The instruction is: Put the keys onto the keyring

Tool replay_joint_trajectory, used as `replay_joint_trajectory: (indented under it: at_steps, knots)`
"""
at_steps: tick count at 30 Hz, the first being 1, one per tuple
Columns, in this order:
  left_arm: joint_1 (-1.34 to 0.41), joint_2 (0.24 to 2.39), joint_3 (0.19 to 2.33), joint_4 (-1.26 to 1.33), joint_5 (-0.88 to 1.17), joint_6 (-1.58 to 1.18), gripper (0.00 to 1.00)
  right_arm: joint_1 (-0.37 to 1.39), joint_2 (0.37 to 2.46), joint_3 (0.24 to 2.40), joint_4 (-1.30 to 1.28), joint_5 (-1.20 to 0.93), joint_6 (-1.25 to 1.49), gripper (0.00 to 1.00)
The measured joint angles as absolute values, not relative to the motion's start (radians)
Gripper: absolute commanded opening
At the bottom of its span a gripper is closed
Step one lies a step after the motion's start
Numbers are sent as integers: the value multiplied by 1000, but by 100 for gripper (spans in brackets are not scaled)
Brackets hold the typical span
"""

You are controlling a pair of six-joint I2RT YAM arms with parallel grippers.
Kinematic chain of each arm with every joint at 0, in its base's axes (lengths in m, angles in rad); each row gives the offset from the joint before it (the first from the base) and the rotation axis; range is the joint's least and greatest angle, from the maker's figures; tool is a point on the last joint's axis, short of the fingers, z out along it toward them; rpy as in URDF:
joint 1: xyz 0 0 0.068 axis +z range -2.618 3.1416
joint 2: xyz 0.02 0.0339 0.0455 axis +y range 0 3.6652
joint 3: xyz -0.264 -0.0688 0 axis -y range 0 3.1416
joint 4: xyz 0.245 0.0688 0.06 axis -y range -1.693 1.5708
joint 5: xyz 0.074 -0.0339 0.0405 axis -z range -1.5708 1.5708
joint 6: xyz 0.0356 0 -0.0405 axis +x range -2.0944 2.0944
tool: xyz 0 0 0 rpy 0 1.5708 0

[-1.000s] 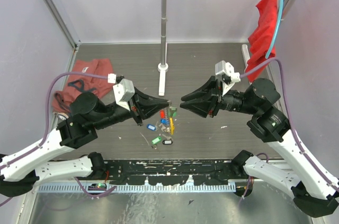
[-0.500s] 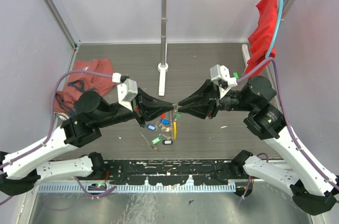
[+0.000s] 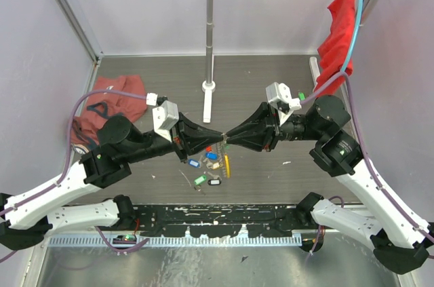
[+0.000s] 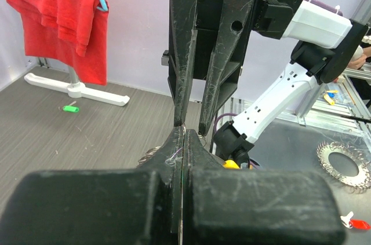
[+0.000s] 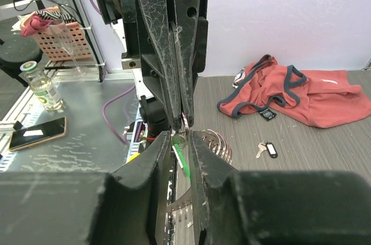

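My left gripper [image 3: 219, 139] is shut on the keyring [image 5: 218, 147], a silvery coiled loop hanging from its tips above the table. A yellow-orange section [image 3: 226, 165] dangles below it, and blue-tagged keys [image 3: 194, 163] lie on the table. My right gripper [image 3: 228, 139] meets the left one tip to tip. In the right wrist view its fingers [image 5: 159, 158] stand narrowly apart around a green-tagged key [image 5: 181, 156] that hangs at the left gripper's tips. In the left wrist view my left gripper [image 4: 182, 136] is pressed shut, and part of the coil [image 4: 149, 154] shows beside it.
Loose keys with a green tag [image 3: 200, 179] and a black tag [image 3: 214, 181] lie on the table below the grippers. A red cloth [image 3: 102, 105] lies at the left. A metal stand [image 3: 209, 87] rises behind, and a red garment [image 3: 339, 36] hangs at the right.
Both grippers have moved inward until their tips meet. The right gripper's jaws have narrowed around the green-tagged key. The hanging keyring has shifted slightly with the left gripper.
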State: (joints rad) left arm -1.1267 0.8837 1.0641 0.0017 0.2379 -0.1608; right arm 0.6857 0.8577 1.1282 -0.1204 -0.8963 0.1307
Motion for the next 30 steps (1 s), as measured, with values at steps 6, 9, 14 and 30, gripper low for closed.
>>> replay_joint_trajectory:
  at_steps: [6,9,14,30]
  knots:
    - [-1127,886,1064,8,246,-161,0,686,869,1128,-121,-901,131,21]
    - [-1127,887,1064,10,250,-161,0,686,875,1128,-121,-902,131,21]
    - [-1127,887,1064,11,253,-160,0,686,876,1128,-121,-905,132,2]
    - [-1127,876,1130,-134,245,-106,48,686,931,1325,-449,-878,-36,1]
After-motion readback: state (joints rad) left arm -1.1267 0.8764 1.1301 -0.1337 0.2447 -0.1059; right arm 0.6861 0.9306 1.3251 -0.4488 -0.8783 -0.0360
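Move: The keyring hangs edge-on from the left hand's shut fingertips, its middle about 6 cm below the right hand and 1 cm to its left, level fore and aft. The right fingers stand part-open around its top. From the left hand the same middle is 1 cm to the right and 6 cm down. Loose on the table, nearly 40 cm below the right hand, are the black-tagged key, 5 cm ahead and 2 cm left, and the blue-tagged key, 13 cm ahead and 3 cm left. Easing down barely half a centimetre, the right hand shuts its part-open fingers and pinches the top of the keyring right at the left fingertips. Only then does the left hand open, to nearly half, letting go and backing about 1 cm to the left, while the right draws roughly 1 cm right and up, its fingertips dipping some 5 degrees. ##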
